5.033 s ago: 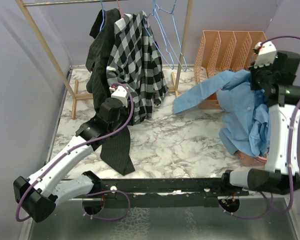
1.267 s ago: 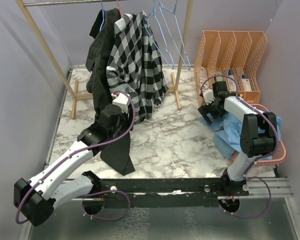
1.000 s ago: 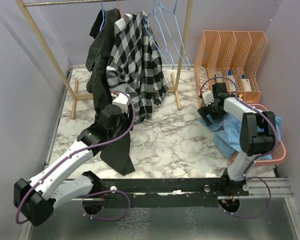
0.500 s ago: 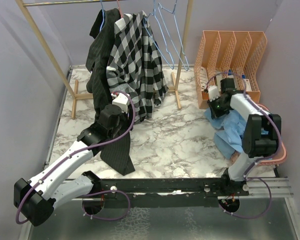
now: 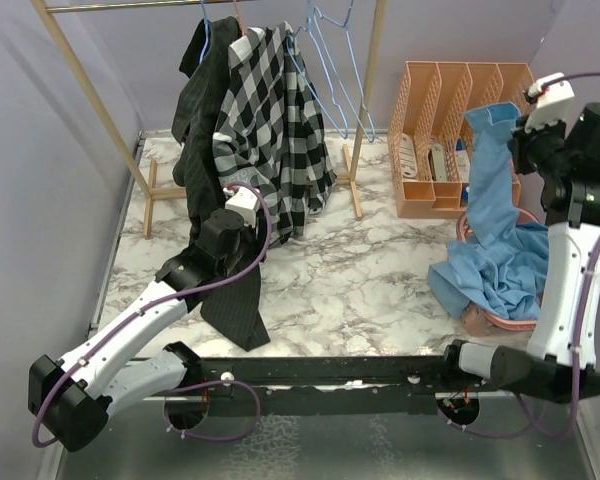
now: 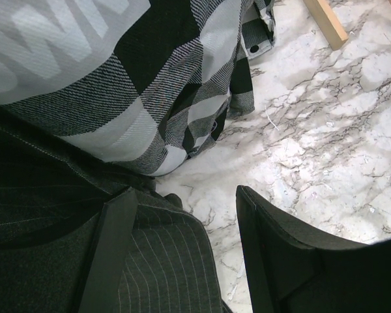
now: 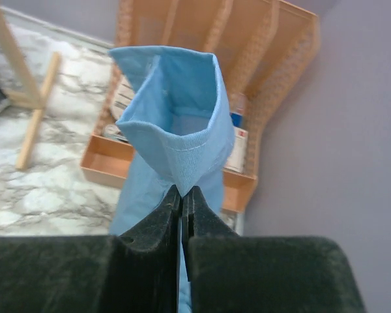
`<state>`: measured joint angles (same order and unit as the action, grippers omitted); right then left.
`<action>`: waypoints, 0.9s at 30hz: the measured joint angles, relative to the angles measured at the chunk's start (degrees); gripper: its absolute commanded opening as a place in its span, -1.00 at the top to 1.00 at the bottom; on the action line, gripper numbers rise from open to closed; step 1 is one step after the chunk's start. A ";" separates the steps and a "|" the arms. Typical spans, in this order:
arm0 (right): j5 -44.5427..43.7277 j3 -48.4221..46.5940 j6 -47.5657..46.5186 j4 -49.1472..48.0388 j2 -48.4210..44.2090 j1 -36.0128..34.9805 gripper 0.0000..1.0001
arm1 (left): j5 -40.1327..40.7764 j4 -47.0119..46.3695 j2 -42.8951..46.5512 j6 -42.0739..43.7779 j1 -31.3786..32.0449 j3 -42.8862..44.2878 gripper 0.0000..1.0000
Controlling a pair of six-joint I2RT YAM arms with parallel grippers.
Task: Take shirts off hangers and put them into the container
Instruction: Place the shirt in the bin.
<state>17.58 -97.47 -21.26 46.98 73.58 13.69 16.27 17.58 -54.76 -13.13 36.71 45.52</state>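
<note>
My right gripper (image 7: pixel 182 193) is shut on the cuff of the light blue shirt (image 7: pixel 176 124). It holds that sleeve high at the right of the top view, and the shirt's body (image 5: pixel 505 265) lies heaped over the salmon-pink container (image 5: pixel 492 320). The checked shirt (image 5: pixel 275 120) and the black pinstriped shirt (image 5: pixel 205 110) hang on the rack. My left gripper (image 6: pixel 182 222) is open low against them, with pinstriped cloth (image 6: pixel 163 261) lying between its fingers. Empty light blue hangers (image 5: pixel 335 70) dangle from the rail.
The wooden rack (image 5: pixel 100 110) stands at the back left, with both feet (image 6: pixel 326 23) on the marble. A peach file organizer (image 5: pixel 450 110) sits at the back right, just behind the raised sleeve. The purple wall is close on the right.
My right gripper has shut on the blue sleeve beside the container and swung it up high to the right. The left arm has not moved.
</note>
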 measured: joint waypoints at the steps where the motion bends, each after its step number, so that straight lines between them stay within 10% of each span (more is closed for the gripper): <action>1: -0.98 0.68 -0.09 0.00 -1.64 0.70 0.98 | 0.00 0.02 0.00 0.00 0.00 0.00 -0.31; 14: -13.51 37.29 -9.44 2.21 -21.99 5.84 0.98 | -0.15 0.00 0.37 -0.02 -0.28 0.00 -0.31; 27: -12.13 54.21 -17.57 1.60 -14.60 5.86 0.98 | -1.27 0.00 0.37 -0.07 -0.74 0.00 -0.31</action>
<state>5.45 -43.27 -38.83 48.58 58.98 19.55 15.00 17.58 -54.39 -13.19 35.97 45.52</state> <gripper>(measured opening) 0.017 0.654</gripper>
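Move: My right hand, high up with the end of the light blue shirt in its shut fingers, has the bin's middle about 15 cm back, 7 cm to the right and some 32 cm below. The shirt's loose part spills over the bin's left rim, about 14 cm back, 6 cm left and 32 cm down. The orange rack stands roughly 12 cm ahead, 5 cm left and 32 cm lower. From my left hand the bin lies some 49 cm right, 8 cm back and 13 cm below. Keeping my right fingers shut on the shirt end, I first swing back and a little right, off the rack side and towards the bin, then sink steeply into the bin with it: about 30 cm down and 15 cm back in all. On the way the wrist tips some 40 degrees, so the fingers end up pointing mostly down. ##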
